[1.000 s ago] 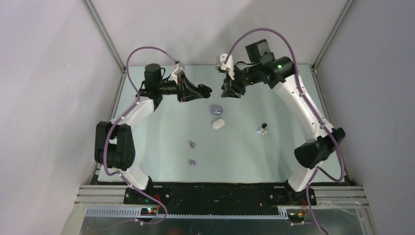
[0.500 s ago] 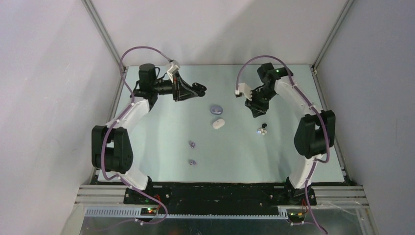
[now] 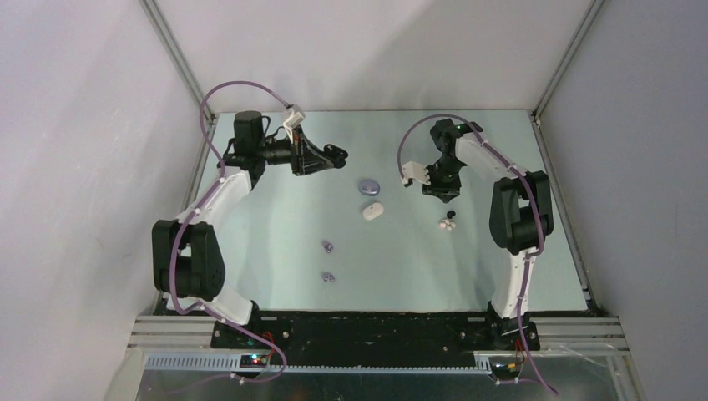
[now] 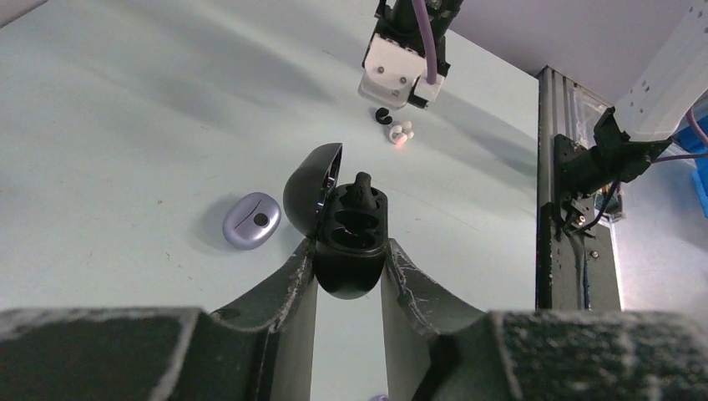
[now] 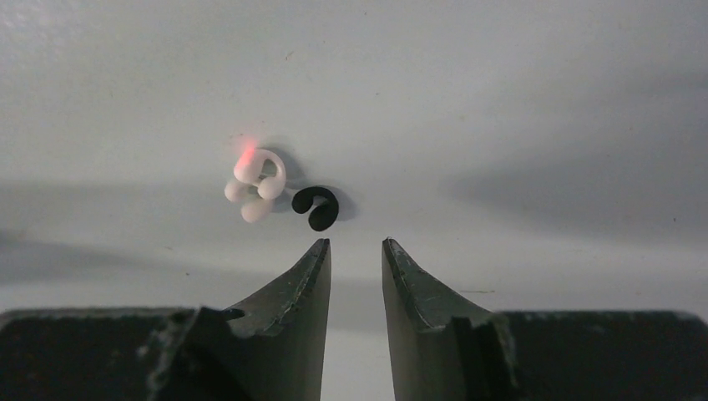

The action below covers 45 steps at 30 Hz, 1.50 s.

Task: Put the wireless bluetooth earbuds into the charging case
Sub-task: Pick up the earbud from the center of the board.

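Observation:
My left gripper (image 4: 349, 251) is shut on a black charging case (image 4: 351, 234), held above the table with its lid open; one black earbud (image 4: 362, 185) sticks up from it. On the table lie another black earbud (image 5: 316, 206) and white earbuds (image 5: 255, 188), touching each other. One white bud glows red. My right gripper (image 5: 355, 246) hangs open just short of the black earbud, nothing between its fingers. From above, the left gripper (image 3: 334, 156) is at the back left, the right gripper (image 3: 444, 194) just behind the black earbud (image 3: 452, 215) and white earbuds (image 3: 446, 224).
A shut lavender case (image 3: 368, 186) and a white case (image 3: 372, 210) lie mid-table between the arms. Two lavender earbuds (image 3: 328, 246) (image 3: 328, 276) lie nearer the front. The lavender case (image 4: 250, 220) sits left of the held case in the left wrist view.
The right arm has folded back and dropped from high at the rear to just behind the black and white earbuds. The left arm has drifted slightly left with the case.

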{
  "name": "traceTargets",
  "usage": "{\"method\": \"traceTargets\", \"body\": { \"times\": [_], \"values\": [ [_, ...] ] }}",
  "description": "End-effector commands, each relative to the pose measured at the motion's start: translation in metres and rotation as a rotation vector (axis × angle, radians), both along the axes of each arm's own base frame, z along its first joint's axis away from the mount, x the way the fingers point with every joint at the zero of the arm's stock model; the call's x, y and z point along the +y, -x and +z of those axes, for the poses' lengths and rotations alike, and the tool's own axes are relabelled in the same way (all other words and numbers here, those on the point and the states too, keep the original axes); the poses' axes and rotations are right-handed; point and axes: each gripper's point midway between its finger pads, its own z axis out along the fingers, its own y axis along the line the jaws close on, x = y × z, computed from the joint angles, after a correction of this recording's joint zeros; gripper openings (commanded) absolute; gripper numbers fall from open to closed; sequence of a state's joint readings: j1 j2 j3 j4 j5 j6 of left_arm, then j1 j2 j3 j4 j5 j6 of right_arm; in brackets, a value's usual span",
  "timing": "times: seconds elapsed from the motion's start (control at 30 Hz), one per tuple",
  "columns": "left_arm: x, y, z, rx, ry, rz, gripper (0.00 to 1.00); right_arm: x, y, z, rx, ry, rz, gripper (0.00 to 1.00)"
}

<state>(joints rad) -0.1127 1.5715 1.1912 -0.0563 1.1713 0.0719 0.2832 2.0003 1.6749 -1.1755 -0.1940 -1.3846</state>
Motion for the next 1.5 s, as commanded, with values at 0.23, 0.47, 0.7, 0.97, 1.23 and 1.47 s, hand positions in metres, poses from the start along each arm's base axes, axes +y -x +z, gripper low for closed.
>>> {"method": "traceTargets", "body": {
  "times": [0.23, 0.47, 0.7, 0.97, 1.23, 1.47],
  "values": [
    [0.006, 0.006, 0.014, -0.058, -0.014, 0.029, 0.00, -0.010, -0.005, -0.027, 0.036, 0.064, 0.230, 0.36],
    [0.007, 0.005, 0.011, -0.050, -0.019, 0.040, 0.00, -0.008, -0.005, -0.040, 0.066, 0.069, 0.285, 0.36],
    [0.007, 0.005, 0.009, -0.044, -0.024, 0.048, 0.00, -0.009, 0.006, -0.044, 0.118, 0.066, 0.316, 0.36],
    [0.008, 0.001, 0.008, -0.046, -0.024, 0.057, 0.00, -0.017, 0.008, -0.048, 0.124, 0.089, 0.321, 0.35],
    [0.008, -0.001, 0.007, -0.040, -0.024, 0.059, 0.00, -0.022, 0.012, -0.052, 0.139, 0.095, 0.319, 0.35],
    [0.007, -0.004, 0.004, -0.027, -0.025, 0.064, 0.00, -0.024, 0.016, -0.054, 0.151, 0.095, 0.310, 0.34]
  ]
}}
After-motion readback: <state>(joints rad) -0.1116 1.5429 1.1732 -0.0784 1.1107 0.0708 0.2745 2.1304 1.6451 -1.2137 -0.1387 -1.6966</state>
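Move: The black earbud lies on the board about 7 cm below the right fingertips, roughly 3 cm to their right and 2 cm back. The white earbuds sit right beside it, some 3 cm farther back and 1 cm to its left. From the left hand, which holds the open black case, that black earbud is about 33 cm to the right, 3 cm back and some 23 cm down. Lower the right gripper about 5 cm towards the black earbud, fingers pointing down and kept slightly open, while turning it some 15 degrees counter-clockwise. Once nearly down, ease it right and a little back so the rear finger comes close over the earbud; don't close yet. ##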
